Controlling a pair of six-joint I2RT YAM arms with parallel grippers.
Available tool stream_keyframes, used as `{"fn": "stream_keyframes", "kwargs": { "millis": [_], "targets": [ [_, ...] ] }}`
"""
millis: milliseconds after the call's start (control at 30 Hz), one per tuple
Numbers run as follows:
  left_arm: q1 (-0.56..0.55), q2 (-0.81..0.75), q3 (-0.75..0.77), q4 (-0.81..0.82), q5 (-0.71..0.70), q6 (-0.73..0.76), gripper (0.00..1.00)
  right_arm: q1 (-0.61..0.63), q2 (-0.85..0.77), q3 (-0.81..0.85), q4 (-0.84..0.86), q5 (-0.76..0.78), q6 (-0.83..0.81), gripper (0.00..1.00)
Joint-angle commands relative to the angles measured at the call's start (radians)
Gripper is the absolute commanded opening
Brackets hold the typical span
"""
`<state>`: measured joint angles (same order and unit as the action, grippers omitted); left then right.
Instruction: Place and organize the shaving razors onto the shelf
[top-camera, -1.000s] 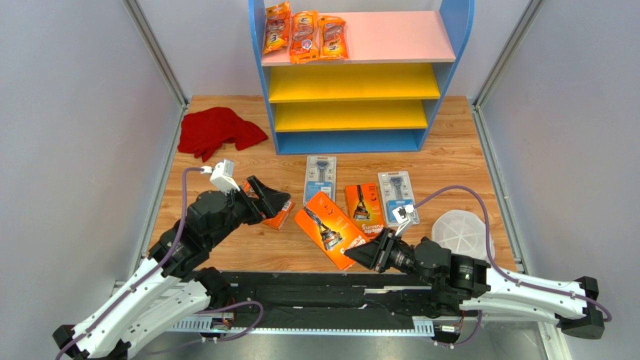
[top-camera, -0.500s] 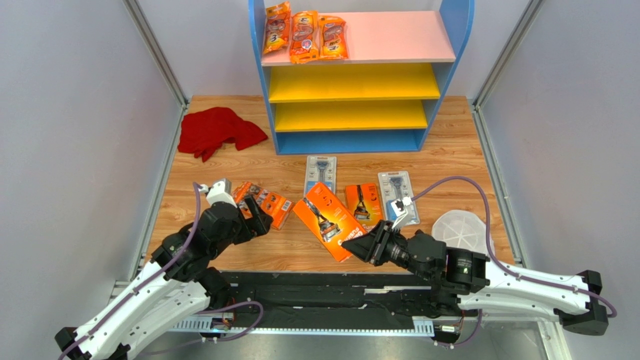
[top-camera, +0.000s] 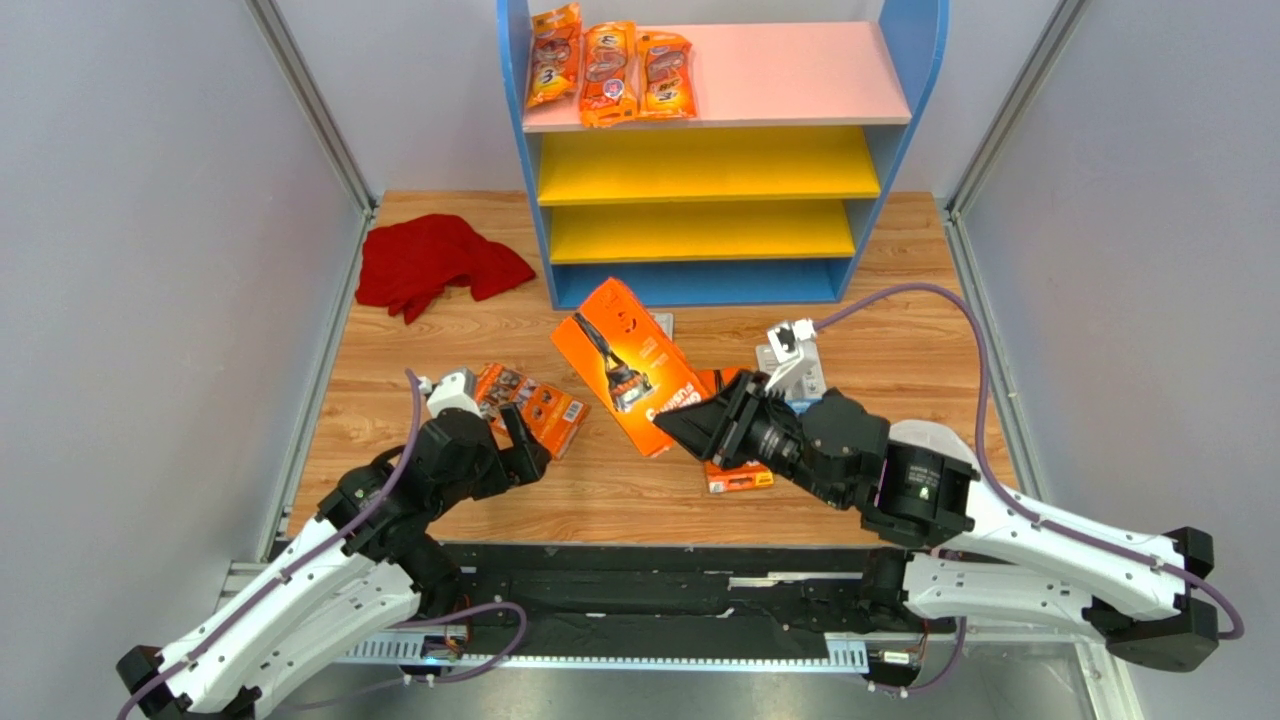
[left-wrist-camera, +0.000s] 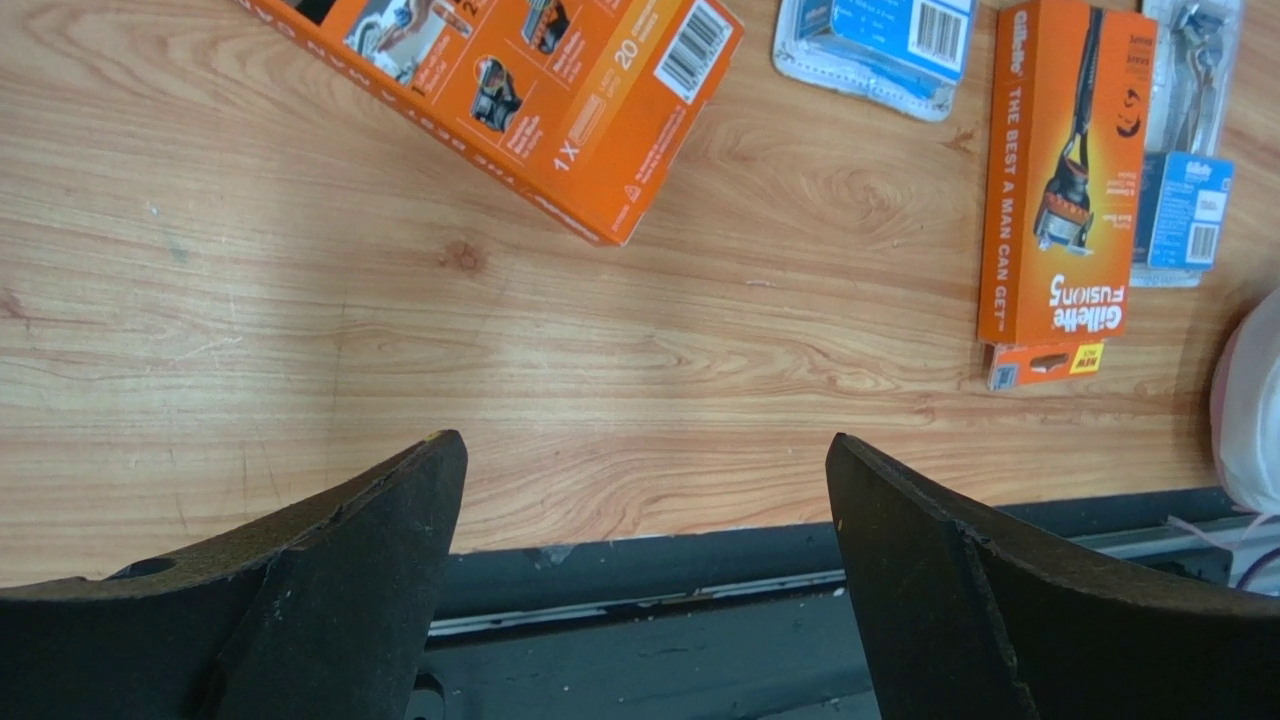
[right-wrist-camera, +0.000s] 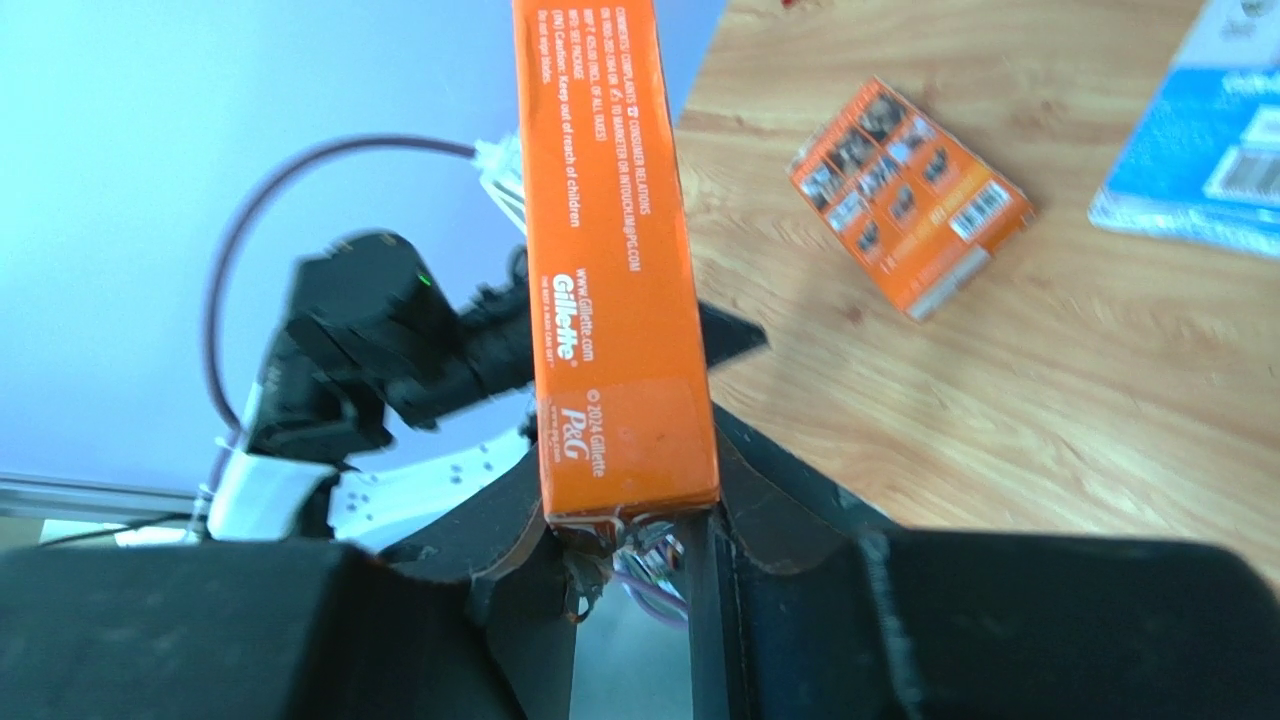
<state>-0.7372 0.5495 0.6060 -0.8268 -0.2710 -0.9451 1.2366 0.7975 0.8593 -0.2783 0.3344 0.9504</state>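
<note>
My right gripper (top-camera: 706, 425) is shut on the near end of a large orange razor box (top-camera: 624, 365), which hangs tilted above the table in front of the shelf (top-camera: 887, 150). The right wrist view shows that box (right-wrist-camera: 609, 225) pinched between the jaws of the right gripper (right-wrist-camera: 631, 510). My left gripper (top-camera: 526, 435) stands open and holds nothing, just beside a small orange razor box (top-camera: 529, 405). In the left wrist view the left gripper (left-wrist-camera: 643, 444) hovers over bare wood near the table's front edge. Three orange razor bags (top-camera: 609, 72) lie on the pink top board.
A second orange razor box (left-wrist-camera: 1059, 165) and two grey-blue blister cards (left-wrist-camera: 879, 45) (left-wrist-camera: 1187, 150) lie on the table, partly hidden under my right arm in the top view. A red cloth (top-camera: 436, 263) lies at the back left. A white dish (left-wrist-camera: 1250, 390) sits at the right.
My right gripper has lifted the large orange box off the table and carried it toward the shelf. My left arm has drawn back off the small orange box toward the near edge.
</note>
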Motion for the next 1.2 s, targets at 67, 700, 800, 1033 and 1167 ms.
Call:
{"fn": "stream_keyframes", "kwargs": {
  "millis": [67,700,800,1033,1167],
  "targets": [
    [-0.001,0.000,-0.028,0.049,0.056,0.006,0.99,-0.115,0.123,0.216,0.056,-0.164,-0.102,0.00],
    [0.001,-0.014,-0.083,0.088,0.110,0.020,0.99,-0.469,0.356,0.219,0.364,-0.405,0.068,0.00],
    [0.001,-0.022,-0.083,0.080,0.110,0.022,0.99,-0.529,0.410,0.205,0.459,-0.411,0.144,0.00],
    [0.001,-0.046,-0.084,0.060,0.099,0.020,0.99,-0.620,0.575,0.233,0.654,-0.472,0.284,0.00],
    [0.001,-0.056,-0.083,0.058,0.101,0.025,0.99,-0.647,0.681,0.282,0.711,-0.521,0.329,0.00]
  ]
}}
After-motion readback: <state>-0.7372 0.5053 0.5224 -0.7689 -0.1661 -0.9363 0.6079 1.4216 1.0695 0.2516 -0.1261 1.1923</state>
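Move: From the right hand, which already grips the orange razor box, the left part of the upper yellow shelf lies about 37 cm ahead, 9 cm to the left and some 4 cm lower. The razor bags on the pink top shelf are roughly 38 cm ahead, 10 cm left, 14 cm up. On the table, some 29 cm below, a blister pack lies 23 cm ahead and 6 cm left, and another orange box 10 cm ahead and 10 cm right. From the left hand the shelf spot is about 33 cm ahead, 14 cm right, 13 cm up. Carrying the razor box out towards the yellow shelves, the right hand travels about 22 cm forward with its grip kept shut on the box end; it first arcs up some 7 cm, then sinks back to nearly its starting height. The wrist rolls its left side up and swings clockwise, about 20 degrees in all, while the empty, open left hand eases a couple of centimetres down, back and right. ##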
